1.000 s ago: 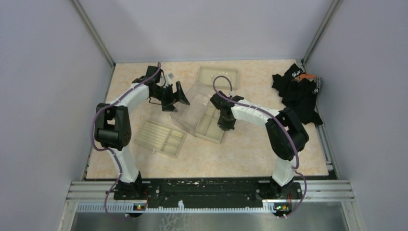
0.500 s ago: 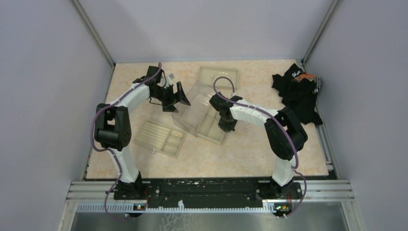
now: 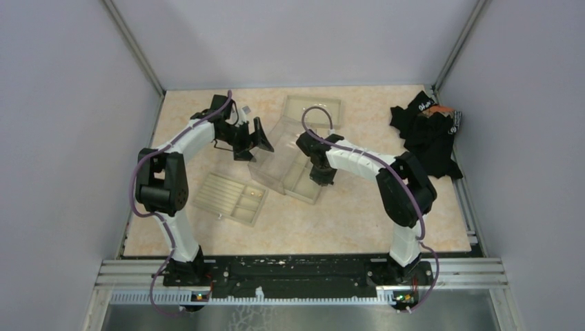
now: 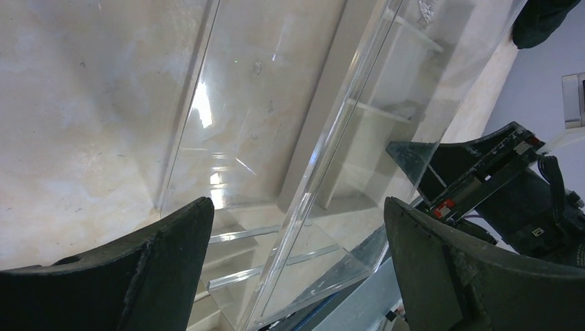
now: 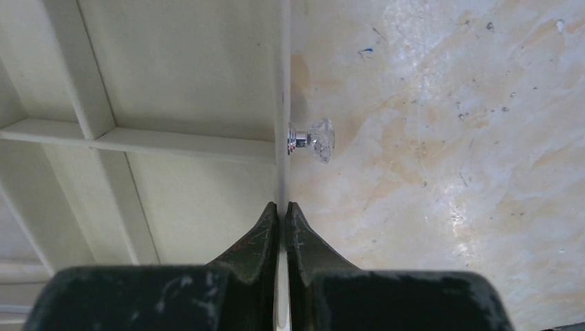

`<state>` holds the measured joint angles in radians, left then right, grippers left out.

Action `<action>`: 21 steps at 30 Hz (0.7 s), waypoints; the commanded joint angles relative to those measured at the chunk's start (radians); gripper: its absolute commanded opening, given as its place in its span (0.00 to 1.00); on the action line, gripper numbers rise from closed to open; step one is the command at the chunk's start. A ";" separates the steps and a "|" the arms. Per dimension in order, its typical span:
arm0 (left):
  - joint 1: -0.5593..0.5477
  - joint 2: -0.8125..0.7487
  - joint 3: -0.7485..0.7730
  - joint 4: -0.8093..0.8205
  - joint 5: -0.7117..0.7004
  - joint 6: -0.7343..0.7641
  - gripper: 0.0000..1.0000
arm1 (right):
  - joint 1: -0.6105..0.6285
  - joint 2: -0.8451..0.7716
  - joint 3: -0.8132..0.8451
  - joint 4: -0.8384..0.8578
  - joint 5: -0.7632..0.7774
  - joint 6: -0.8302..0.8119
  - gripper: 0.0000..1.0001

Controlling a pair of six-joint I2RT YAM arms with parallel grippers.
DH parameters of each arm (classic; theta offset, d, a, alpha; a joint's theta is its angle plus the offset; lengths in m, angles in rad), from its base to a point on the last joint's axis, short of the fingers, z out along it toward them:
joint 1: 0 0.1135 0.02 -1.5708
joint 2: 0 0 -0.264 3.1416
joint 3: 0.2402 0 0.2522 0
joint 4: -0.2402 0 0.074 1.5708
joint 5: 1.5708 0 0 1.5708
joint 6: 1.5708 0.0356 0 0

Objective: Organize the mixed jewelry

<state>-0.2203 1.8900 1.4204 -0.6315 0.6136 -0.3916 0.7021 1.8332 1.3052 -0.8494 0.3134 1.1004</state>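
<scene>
My right gripper [image 5: 281, 207] is shut on the thin front wall of a beige compartmented tray [image 5: 172, 76], just below its crystal knob [image 5: 314, 139]. From above, that gripper [image 3: 321, 178] sits at the right edge of the same tray [image 3: 298, 181], which lies partly under a clear acrylic case [image 3: 274, 157]. My left gripper [image 3: 254, 138] hangs wide open at the case's left end, tilted over it. Between its fingers [image 4: 172, 255] I see only the clear case [image 4: 276, 103], not touched. The mixed jewelry does not show plainly in any view.
A second beige divided tray [image 3: 231, 198] lies at the front left, and a shallow one [image 3: 314, 109] at the back. A black cloth heap [image 3: 428, 134] sits against the right wall. Walls enclose the table on three sides.
My right arm has shifted slightly left and away, sliding the gripped tray a little further under the clear case. The left arm has stayed still.
</scene>
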 commanded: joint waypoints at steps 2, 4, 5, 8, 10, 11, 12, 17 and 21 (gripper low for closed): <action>-0.012 -0.040 -0.001 0.006 0.038 0.003 0.99 | 0.025 0.034 0.096 0.043 0.015 -0.017 0.00; -0.016 -0.041 -0.003 0.010 0.041 0.001 0.99 | 0.026 0.048 0.114 0.067 -0.003 -0.023 0.00; -0.018 -0.042 -0.004 0.011 0.040 0.000 0.99 | 0.026 0.055 0.123 0.081 -0.012 -0.025 0.00; -0.024 -0.041 -0.006 0.014 0.043 -0.003 0.99 | 0.026 0.076 0.150 0.119 -0.037 -0.050 0.00; -0.028 -0.042 -0.008 0.015 0.042 -0.004 0.99 | 0.026 0.066 0.142 0.164 -0.070 -0.071 0.00; -0.028 -0.043 -0.008 0.014 0.040 -0.004 0.99 | 0.026 0.048 0.123 0.200 -0.087 -0.083 0.02; -0.028 -0.043 -0.007 0.014 0.035 -0.004 0.99 | 0.026 0.021 0.093 0.244 -0.104 -0.092 0.15; -0.028 -0.046 0.002 0.004 0.023 0.004 0.99 | -0.001 -0.165 -0.121 0.435 -0.140 -0.106 0.47; -0.028 -0.040 0.017 0.000 0.024 0.014 0.99 | -0.046 -0.291 -0.249 0.498 -0.148 -0.120 0.46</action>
<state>-0.2405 1.8812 1.4200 -0.6304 0.6186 -0.3912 0.6979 1.6909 1.1316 -0.4950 0.1806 1.0054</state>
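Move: Between the right hand's shut fingers is the front wall of the divided tray; its middle lies about 5 cm ahead, 3 cm left, and its glass knob 3 cm ahead, 2 cm right, both slightly below. The clear case it is going into centres some 11 cm left and 7 cm ahead. The jewelry tray lies about 20 cm ahead, 3 cm left, 3 cm below. From the open left hand, the clear case centres about 6 cm right, 1 cm nearer the base and 4 cm below. Pushing the pinched tray left and somewhat forward, the right hand slides it farther into the clear case, its whole outward sweep some 5–6 cm. Its fingers then open about halfway and let go of the front wall, and it backs off to the rear and right while rising about 2 cm, fingertips tilting left and forward. The left hand stays wide open at the case, easing barely 1 cm right. ##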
